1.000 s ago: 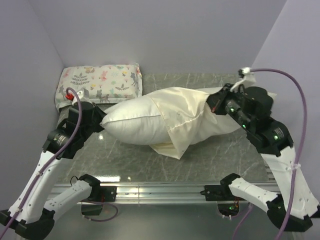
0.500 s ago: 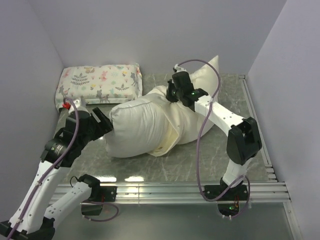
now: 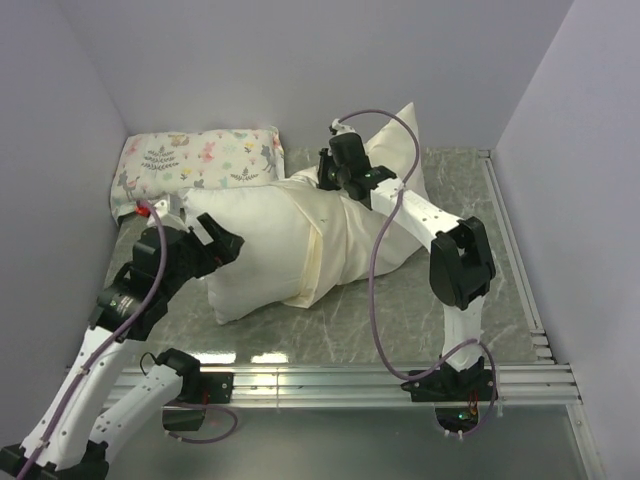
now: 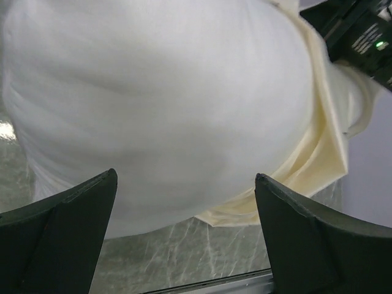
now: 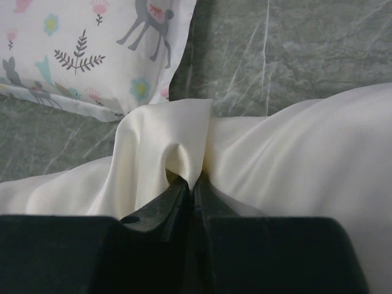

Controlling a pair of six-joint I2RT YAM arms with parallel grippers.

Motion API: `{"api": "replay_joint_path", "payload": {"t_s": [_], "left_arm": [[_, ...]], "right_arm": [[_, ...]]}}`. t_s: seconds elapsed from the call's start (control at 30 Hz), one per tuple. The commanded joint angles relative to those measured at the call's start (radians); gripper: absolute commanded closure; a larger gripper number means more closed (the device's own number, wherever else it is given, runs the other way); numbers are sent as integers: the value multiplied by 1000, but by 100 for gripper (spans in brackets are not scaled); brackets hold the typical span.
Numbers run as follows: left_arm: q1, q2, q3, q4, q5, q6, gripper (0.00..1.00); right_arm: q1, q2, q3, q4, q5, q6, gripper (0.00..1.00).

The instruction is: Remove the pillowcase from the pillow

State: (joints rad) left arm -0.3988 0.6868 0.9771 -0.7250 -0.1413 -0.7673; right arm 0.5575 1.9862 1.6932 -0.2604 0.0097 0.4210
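Observation:
The plump white pillow (image 3: 255, 255) lies across the marble table, its left half bare. The cream pillowcase (image 3: 350, 235) covers its right half, with one corner standing up against the back wall. My right gripper (image 3: 325, 178) is at the back of the pillow, shut on a pinched fold of the pillowcase (image 5: 184, 138); its jaws (image 5: 193, 180) are closed tight on the cloth. My left gripper (image 3: 224, 244) is open at the pillow's left end. In the left wrist view it (image 4: 185, 176) faces the white pillow (image 4: 159, 98), with the pillowcase's open edge (image 4: 318, 159) to the right.
A smaller floral animal-print pillow (image 3: 200, 165) lies at the back left against the wall, close to my right gripper (image 5: 92, 49). Lilac walls close in the back and both sides. A metal rail (image 3: 340, 380) runs along the table's near edge.
My right arm has swung from the right side to the back middle, dragging the pillowcase. The pillow has turned and shifted left, baring more white. My left gripper stayed at its left end.

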Motion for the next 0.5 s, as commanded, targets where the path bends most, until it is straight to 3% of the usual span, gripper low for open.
{"api": "replay_joint_path", "payload": {"t_s": [0.0, 0.03, 0.13, 0.3, 0.47], "left_arm": [[-14, 3, -101, 148, 85, -7, 1], [-21, 10, -126, 173, 89, -16, 1], [-80, 46, -205, 274, 103, -42, 1], [-250, 187, -225, 309, -29, -75, 1], [-255, 322, -252, 325, -121, -119, 3]], "right_arm": [[18, -38, -46, -135, -37, -22, 80], [21, -65, -30, -141, -40, -27, 68], [48, -113, 17, -178, -34, -44, 50], [71, -139, 100, -258, 32, -62, 35], [84, -274, 68, -250, 125, -70, 26]]}}
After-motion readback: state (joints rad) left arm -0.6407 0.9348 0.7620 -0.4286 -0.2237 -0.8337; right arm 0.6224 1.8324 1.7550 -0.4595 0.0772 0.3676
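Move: The white bare end of the pillow lies some 7 cm ahead of the open left hand, 7 cm to its right and 18 cm below; the cream hem of the pillowcase is about 11 cm farther right of it. The right hand still holds a fold of the pillowcase right at its fingertips, with the bare end about 15 cm back and 15 cm left of that hand. The patterned pillow's middle is roughly 29 cm left and 5 cm ahead of the right hand. The pinched fold of pillowcase is let go as the right fingers spread wide, that hand easing up about 7 cm and back some 4 cm. Meanwhile the bare pillow end is approached by the left hand, fingers kept wide open, sinking about 10 cm and swinging nearly 8 cm right until it hovers close over the white side, its fingers tipping slightly further down. ##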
